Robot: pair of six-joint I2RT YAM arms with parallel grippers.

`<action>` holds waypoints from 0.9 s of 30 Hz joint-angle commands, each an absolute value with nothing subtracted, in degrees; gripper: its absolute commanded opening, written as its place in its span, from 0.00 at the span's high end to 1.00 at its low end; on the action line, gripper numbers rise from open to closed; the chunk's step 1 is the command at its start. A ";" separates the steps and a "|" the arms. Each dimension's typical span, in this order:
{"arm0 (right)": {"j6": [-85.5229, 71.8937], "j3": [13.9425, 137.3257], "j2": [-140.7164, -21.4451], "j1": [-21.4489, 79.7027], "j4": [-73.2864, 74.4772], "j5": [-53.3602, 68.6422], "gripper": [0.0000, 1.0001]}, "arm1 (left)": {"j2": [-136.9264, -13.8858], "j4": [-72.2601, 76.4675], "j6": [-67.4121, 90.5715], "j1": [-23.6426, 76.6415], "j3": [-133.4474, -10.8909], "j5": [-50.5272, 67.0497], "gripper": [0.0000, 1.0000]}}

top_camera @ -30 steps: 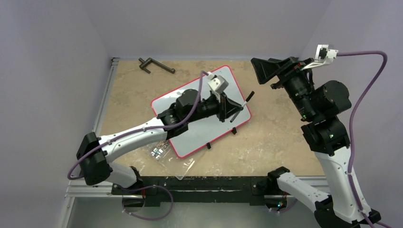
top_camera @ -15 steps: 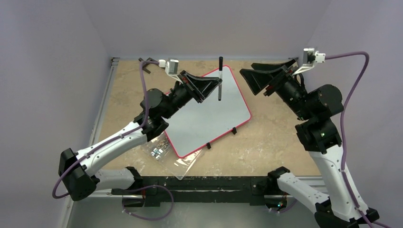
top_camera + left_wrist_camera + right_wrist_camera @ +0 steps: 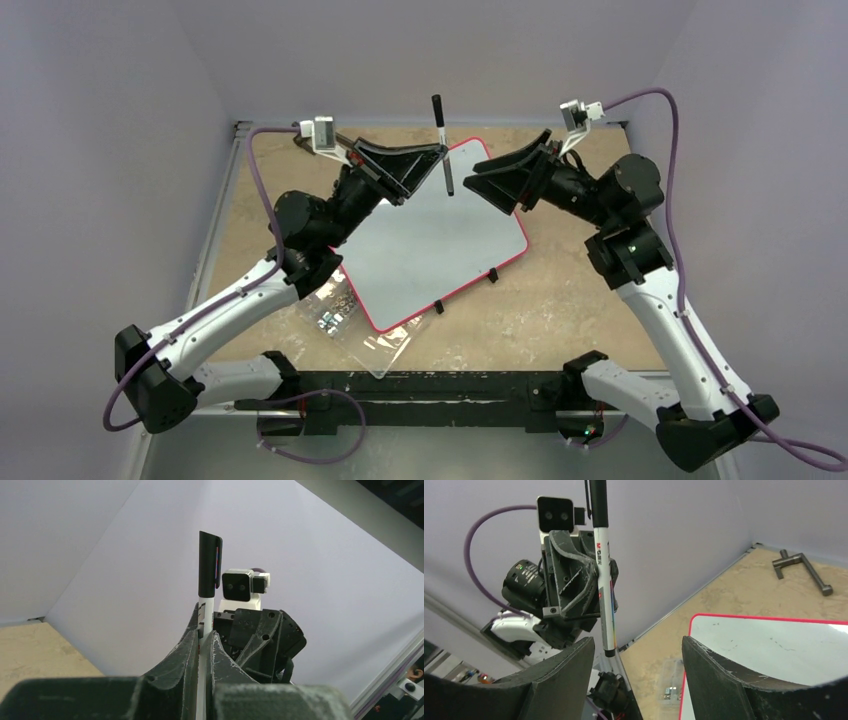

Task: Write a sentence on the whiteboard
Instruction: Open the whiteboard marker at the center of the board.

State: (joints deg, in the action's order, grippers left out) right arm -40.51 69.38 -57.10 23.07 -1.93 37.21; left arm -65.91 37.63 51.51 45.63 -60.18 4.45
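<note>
The whiteboard (image 3: 430,250), white with a thin red rim, lies tilted on the tan table, and a corner of it shows in the right wrist view (image 3: 774,645). Its visible face carries faint specks and no sentence. My left gripper (image 3: 438,152) (image 3: 204,632) is raised above the board's far edge, shut on a black-capped white marker (image 3: 443,150) (image 3: 209,562) (image 3: 604,580) held upright with the cap on top. My right gripper (image 3: 473,180) (image 3: 638,642) faces it from the right, open. The marker's lower end hangs just ahead of its left finger, touching neither finger.
A black metal crank handle (image 3: 801,567) lies at the table's far left corner. A clear plastic pack of screws (image 3: 345,320) sits by the board's near left edge. Small black feet (image 3: 492,275) jut from the board's near rim. Purple walls enclose the table.
My left arm has carried the marker, already held above the board, further up and back. My right gripper has swung left towards the marker, and its jaws have narrowed somewhat.
</note>
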 commanded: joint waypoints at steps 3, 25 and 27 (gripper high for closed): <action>-45.63 68.30 -59.85 22.94 -14.32 47.72 0.37 | -66.58 44.88 55.50 45.22 -59.37 5.54 1.00; -51.06 66.77 -64.40 22.91 -22.41 53.51 0.92 | -70.51 55.43 58.89 45.20 -55.98 5.89 1.00; -50.30 66.62 -64.21 22.88 -21.56 53.51 0.96 | -69.33 53.74 57.83 45.18 -55.66 6.19 0.98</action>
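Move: The marker, capped end up, is already clamped near mid-barrel in the left hand, its middle right at that hand's fingertips. From the half-open right hand, the marker's middle lies about 5 cm left, 2 cm ahead and 4 cm above. The whiteboard's middle is roughly 13 cm ahead of the right hand, 7 cm left and some 45 cm below. Right hand goes about 3 cm left and pinches the marker's lower barrel; left eases it right and down. ##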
